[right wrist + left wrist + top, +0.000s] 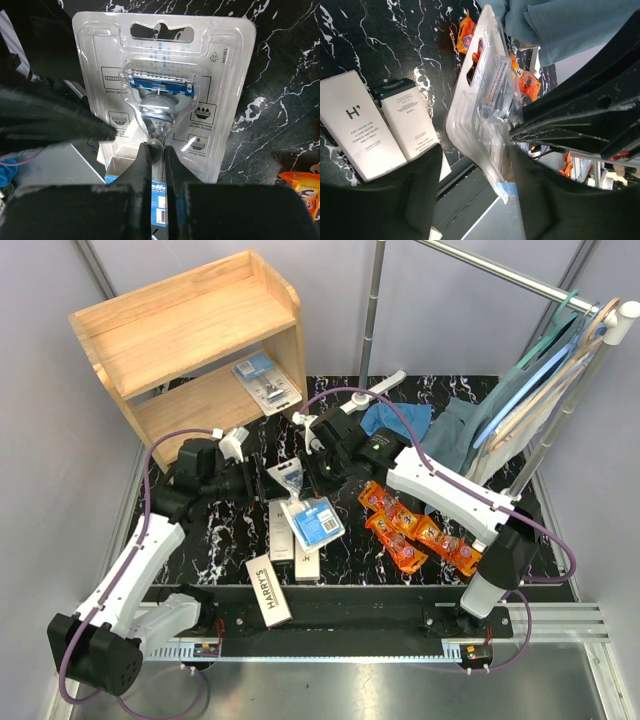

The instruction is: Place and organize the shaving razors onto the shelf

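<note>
My right gripper (pixel 157 147) is shut on the handle bulge of a blue-and-clear blister-pack razor (pixel 165 60), holding it upright above the table (pixel 290 478). My left gripper (pixel 475 165) stands open around the same pack (pixel 490 90), seen edge-on. The pack leans against one finger, with a gap to the other. The held pack (pixel 315 522) hangs above white Harry's boxes (pixel 282 532); another box (pixel 268 590) lies near the front. Orange packs (pixel 415 530) lie to the right. The wooden shelf (pixel 190 315) holds one blister pack (pixel 265 380) on its lower level.
A metal clothes rack (pixel 375 300) with hangers and blue cloths (pixel 545 380) stands at the back right. A blue cloth (pixel 395 418) and a teal cloth (pixel 455 430) lie on the black marbled table (pixel 215 540). A metal rail (pixel 330 645) runs along the near edge.
</note>
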Controlling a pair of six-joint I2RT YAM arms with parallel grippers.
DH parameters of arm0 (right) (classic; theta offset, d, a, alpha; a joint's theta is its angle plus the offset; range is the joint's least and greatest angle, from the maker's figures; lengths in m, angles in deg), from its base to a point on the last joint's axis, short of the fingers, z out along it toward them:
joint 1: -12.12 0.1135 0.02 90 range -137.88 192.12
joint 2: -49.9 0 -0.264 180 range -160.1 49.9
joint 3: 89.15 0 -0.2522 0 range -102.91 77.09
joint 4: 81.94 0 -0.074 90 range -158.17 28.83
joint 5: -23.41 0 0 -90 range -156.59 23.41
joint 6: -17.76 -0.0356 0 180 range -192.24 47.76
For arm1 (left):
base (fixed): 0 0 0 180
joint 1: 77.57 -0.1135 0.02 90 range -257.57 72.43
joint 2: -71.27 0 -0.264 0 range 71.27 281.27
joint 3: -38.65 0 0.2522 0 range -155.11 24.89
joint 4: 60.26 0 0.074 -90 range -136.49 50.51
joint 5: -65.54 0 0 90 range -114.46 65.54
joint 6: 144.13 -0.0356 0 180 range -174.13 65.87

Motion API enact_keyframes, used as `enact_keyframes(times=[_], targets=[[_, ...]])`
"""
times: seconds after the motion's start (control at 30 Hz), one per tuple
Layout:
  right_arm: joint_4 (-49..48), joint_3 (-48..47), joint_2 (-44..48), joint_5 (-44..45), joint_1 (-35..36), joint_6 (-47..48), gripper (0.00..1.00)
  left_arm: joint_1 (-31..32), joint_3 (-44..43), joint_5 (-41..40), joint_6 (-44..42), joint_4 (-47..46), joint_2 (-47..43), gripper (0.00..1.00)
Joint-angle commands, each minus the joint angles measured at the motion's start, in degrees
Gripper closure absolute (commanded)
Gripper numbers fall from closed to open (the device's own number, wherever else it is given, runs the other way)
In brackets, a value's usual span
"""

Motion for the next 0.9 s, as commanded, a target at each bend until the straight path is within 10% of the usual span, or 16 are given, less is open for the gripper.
enact_keyframes(times=[0.0, 0.17, 0.3, 0.57, 0.87], targets=[[-2.9, -1.72, 1.69, -3.05, 0.81, -0.81, 1.0, 0.63, 0.91, 1.54, 2.23, -6.22, -0.26, 0.52], [-4.93, 0.03, 2.75, -6.05, 1.07, -0.81, 1.0, 1.07, 2.31, 2.33, 3.38, -8.51, -0.18, 0.68], [-5.37, 0.74, 3.37, -6.58, 1.25, -0.55, 1.0, 1.15, 2.75, 2.95, 3.55, -8.95, -0.09, 0.99], [-5.98, 0.92, 3.63, -6.05, 1.34, -0.72, 0.95, 1.24, 3.02, 2.42, 3.82, -8.95, -0.7, 1.0], [-5.02, -1.9, 5.12, 2.03, 1.25, -3.53, 0.31, 1.16, 2.58, 1.81, 4.7, -10.0, -0.53, 1.0]])
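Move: The razor package hangs in the right hand, its middle practically at those shut fingertips, within about 1 cm. From the open left hand it lies about 4 cm to the right, 1 cm back and 1 cm lower. On the table some 15 cm below the left hand, the left Harry's box lies about 3 cm to its left and level fore and aft, and the right Harry's box roughly 3 cm to its right and 3 cm back. The razor package is handed over in mid-air: the right hand, keeping its pinch, eases it back and left by about 1.5 cm while the left hand edges some 1 cm right and closes on it. With both hands then nearly still, the right fingers open past half and let go, that hand just starting to rise. ##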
